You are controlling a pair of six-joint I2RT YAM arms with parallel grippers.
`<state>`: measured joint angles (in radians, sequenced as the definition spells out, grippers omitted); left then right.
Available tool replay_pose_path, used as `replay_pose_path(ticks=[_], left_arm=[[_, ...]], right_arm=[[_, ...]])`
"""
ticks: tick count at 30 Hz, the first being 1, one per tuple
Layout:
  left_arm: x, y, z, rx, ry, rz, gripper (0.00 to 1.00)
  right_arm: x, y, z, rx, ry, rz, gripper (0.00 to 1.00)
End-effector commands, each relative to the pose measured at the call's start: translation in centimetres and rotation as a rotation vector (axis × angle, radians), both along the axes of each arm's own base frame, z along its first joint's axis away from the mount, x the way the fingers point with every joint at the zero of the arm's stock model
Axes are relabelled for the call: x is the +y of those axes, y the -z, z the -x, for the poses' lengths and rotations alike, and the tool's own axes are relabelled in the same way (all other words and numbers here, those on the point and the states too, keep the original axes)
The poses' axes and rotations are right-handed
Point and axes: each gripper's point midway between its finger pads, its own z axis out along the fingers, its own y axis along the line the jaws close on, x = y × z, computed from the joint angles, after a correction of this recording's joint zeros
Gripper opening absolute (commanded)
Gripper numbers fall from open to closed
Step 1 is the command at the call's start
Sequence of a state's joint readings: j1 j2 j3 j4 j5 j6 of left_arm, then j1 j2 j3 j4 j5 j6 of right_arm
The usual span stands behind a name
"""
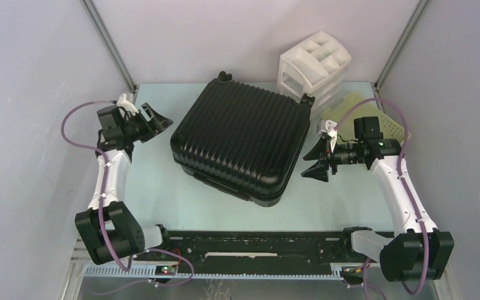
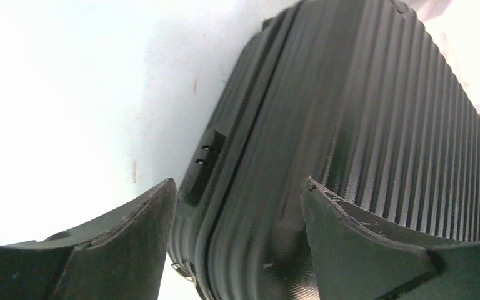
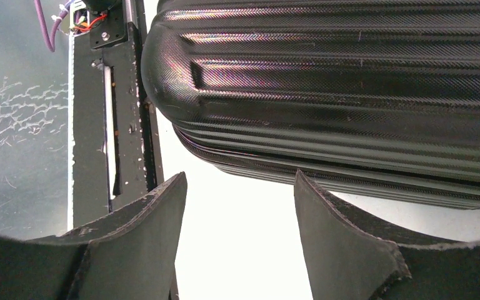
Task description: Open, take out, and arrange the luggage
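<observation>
The luggage (image 1: 240, 140) is a big black ribbed hard-shell case lying flat and closed in the middle of the table, turned at an angle, small wheels at its far corner. My left gripper (image 1: 157, 119) hovers just off its left side, open, nothing between the fingers. From the left wrist the luggage (image 2: 350, 125) takes up the middle and right of the view, its side lock (image 2: 201, 164) showing beyond the left gripper (image 2: 239, 184). My right gripper (image 1: 318, 159) stands open off the case's right side. The right wrist shows the luggage (image 3: 350, 94) ahead of the empty right gripper (image 3: 239, 176).
A white three-tier drawer organizer (image 1: 315, 65) stands at the back right, close to the luggage's far corner. A pale yellow perforated basket (image 1: 356, 115) lies behind my right arm. Grey walls enclose the left and right. A black rail (image 1: 250, 245) runs along the near edge.
</observation>
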<state>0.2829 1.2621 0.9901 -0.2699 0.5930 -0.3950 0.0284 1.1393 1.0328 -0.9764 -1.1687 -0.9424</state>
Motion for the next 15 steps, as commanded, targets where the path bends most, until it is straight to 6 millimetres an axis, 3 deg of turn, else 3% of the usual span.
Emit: replay_pose_path(ticks=[1, 4, 9, 15], left_arm=[[3.4, -1.5, -1.3, -0.055, -0.108, -0.047, 0.72], [4.1, 0.3, -1.2, -0.005, -0.124, -0.060, 0.62], [3.4, 2.9, -1.2, 0.070, -0.079, -0.017, 0.38], [3.0, 5.5, -1.0, 0.164, -0.056, -0.002, 0.28]], right_arm=[[0.0, 0.0, -0.1, -0.014, -0.012, -0.014, 0.72], [0.0, 0.2, -0.2, -0.007, -0.011, -0.011, 0.72], [0.0, 0.5, -0.3, 0.000, -0.010, -0.005, 0.72], [-0.1, 0.6, -0.4, -0.001, -0.008, 0.000, 0.72]])
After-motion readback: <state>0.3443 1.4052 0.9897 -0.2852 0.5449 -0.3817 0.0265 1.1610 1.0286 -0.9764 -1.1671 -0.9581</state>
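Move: The black suitcase's side lock lies about 8 cm ahead of the left hand, 5 cm to its right and 8 cm lower. The suitcase's middle is some 24 cm right, 3 cm back and 9 cm down; its far-left wheel is roughly 16 cm ahead, 18 cm right and 5 cm down. From the idle right hand, the lock is about 21 cm ahead, 39 cm left and 9 cm below. The left hand sinks about 5 cm beside the suitcase, first easing 3 cm left, tipping down and half-closing its fingers. ##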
